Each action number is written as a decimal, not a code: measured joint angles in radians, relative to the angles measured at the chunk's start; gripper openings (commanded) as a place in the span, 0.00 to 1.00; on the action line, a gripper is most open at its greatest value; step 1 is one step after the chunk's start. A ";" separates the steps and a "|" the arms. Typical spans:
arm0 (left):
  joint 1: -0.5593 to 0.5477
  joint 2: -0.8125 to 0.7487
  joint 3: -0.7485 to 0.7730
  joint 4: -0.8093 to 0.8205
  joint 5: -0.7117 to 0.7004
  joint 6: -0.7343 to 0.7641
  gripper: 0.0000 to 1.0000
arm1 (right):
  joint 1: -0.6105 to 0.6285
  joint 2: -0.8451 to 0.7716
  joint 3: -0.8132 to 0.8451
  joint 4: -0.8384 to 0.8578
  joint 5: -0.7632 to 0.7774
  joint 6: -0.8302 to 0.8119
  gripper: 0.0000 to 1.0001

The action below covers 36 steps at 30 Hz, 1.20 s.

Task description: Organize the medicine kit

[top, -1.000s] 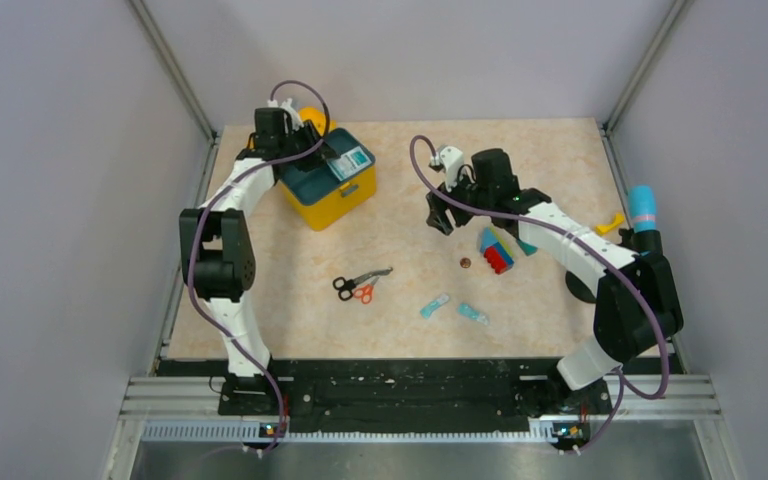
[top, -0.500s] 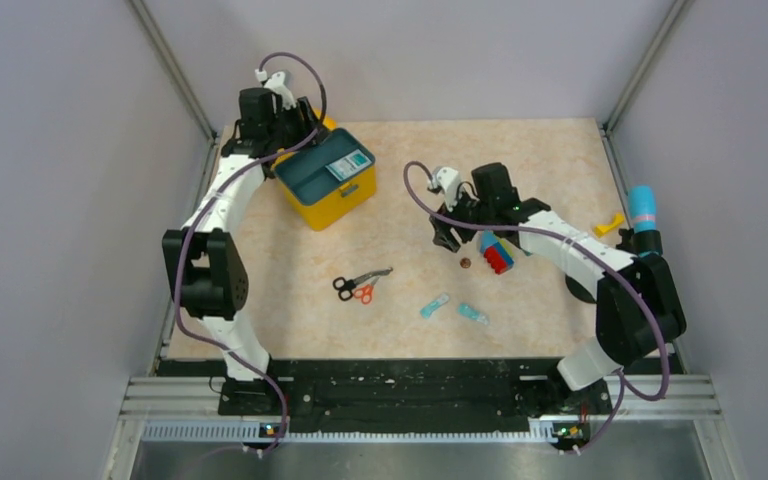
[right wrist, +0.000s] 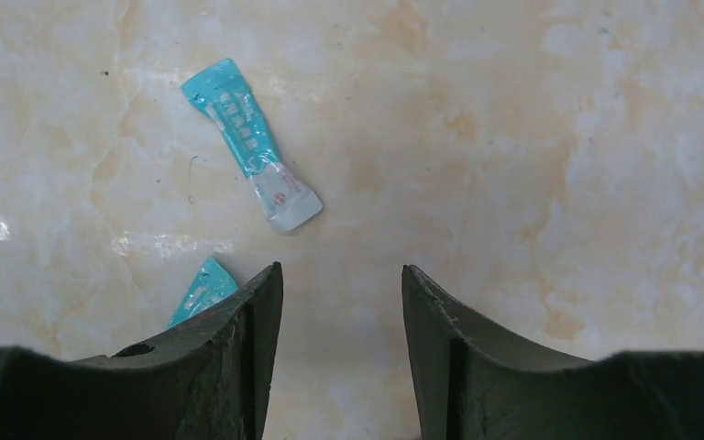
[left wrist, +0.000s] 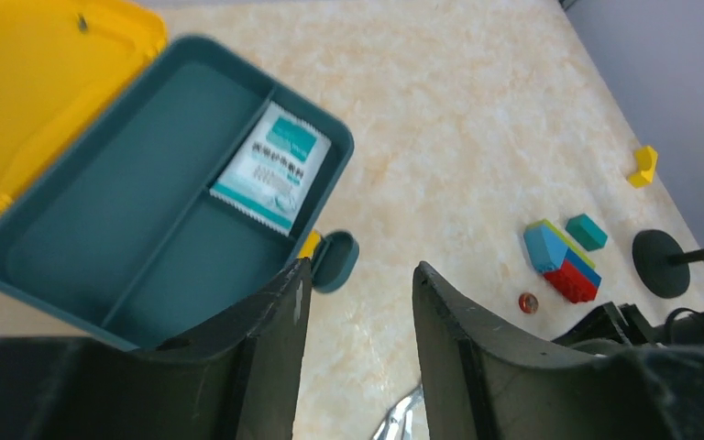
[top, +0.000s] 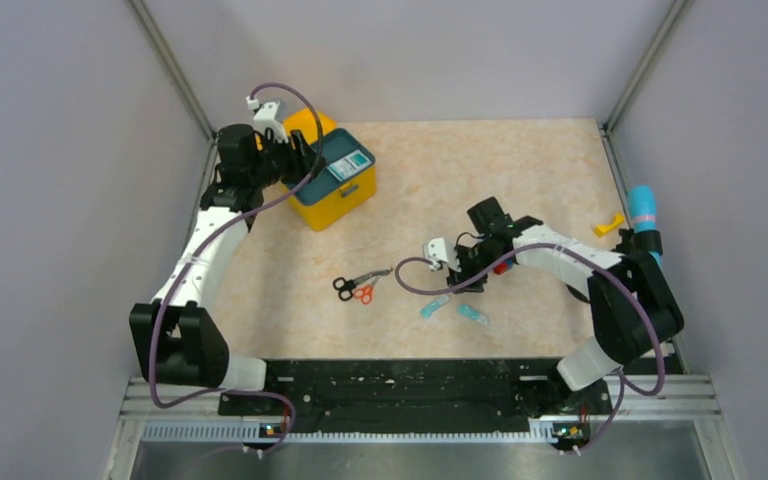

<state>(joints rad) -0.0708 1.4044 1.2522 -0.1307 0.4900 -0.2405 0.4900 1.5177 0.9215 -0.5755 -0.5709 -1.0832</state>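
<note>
The medicine kit is a yellow box at the back left, its lid swung open. A dark teal tray sits in it and holds a white and teal packet. My left gripper hovers at the kit's left side; in the left wrist view the left gripper is open with only table between the fingers. My right gripper is open low over the table. One teal sachet lies just beyond it and a second sachet beside its left finger.
Scissors lie mid-table. The two sachets are near the front. Stacked coloured blocks, a coin, a teal block and a black disc sit right of centre. A yellow piece and blue cylinder are at the right edge.
My left arm has risen at the kit's left side. My right arm has swung forward and down from the blocks to the sachets, its jaws narrower than before.
</note>
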 measured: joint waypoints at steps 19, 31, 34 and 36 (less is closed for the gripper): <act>0.037 -0.001 -0.078 -0.129 -0.026 -0.049 0.49 | 0.082 0.226 0.096 -0.187 -0.084 -0.436 0.38; 0.008 0.091 -0.079 -0.041 0.044 -0.106 0.50 | 0.099 0.224 0.102 -0.014 -0.032 -0.226 0.00; -0.003 0.139 -0.071 -0.014 0.146 -0.145 0.54 | 0.090 0.195 0.116 0.042 -0.008 -0.137 0.00; -0.009 0.191 -0.058 0.037 0.245 -0.203 0.55 | 0.085 0.144 0.117 0.101 0.011 -0.070 0.00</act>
<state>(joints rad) -0.0795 1.5955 1.1946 -0.0937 0.7353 -0.4435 0.5755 1.6615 1.0382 -0.4740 -0.5602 -1.1534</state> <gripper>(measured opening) 0.536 0.021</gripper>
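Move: About 5 cm back, 5 cm left and 5 cm below the right hand lies the small blue packet. A second blue packet is roughly 7 cm back and 3 cm right of this hand, the brown ball about 4 cm ahead and 2 cm right, the black scissors some 20 cm left and level with it. From the left hand, the small blue packet is about 22 cm back, 24 cm right and 28 cm below, while the tray's middle lies some 8 cm straight ahead, 15 cm down. Sinking about 4 cm while drawing back and a little left, the right hand turns some 25 degrees counter-clockwise, shuts its half-open fingers on the small blue packet's pale near end, then carries it forward, up and slightly left, swinging most of that turn back. The empty left hand drops about 8 cm towards the tray, mostly early on, pauses, then swings right with its tips dipping, fingers still half open. ##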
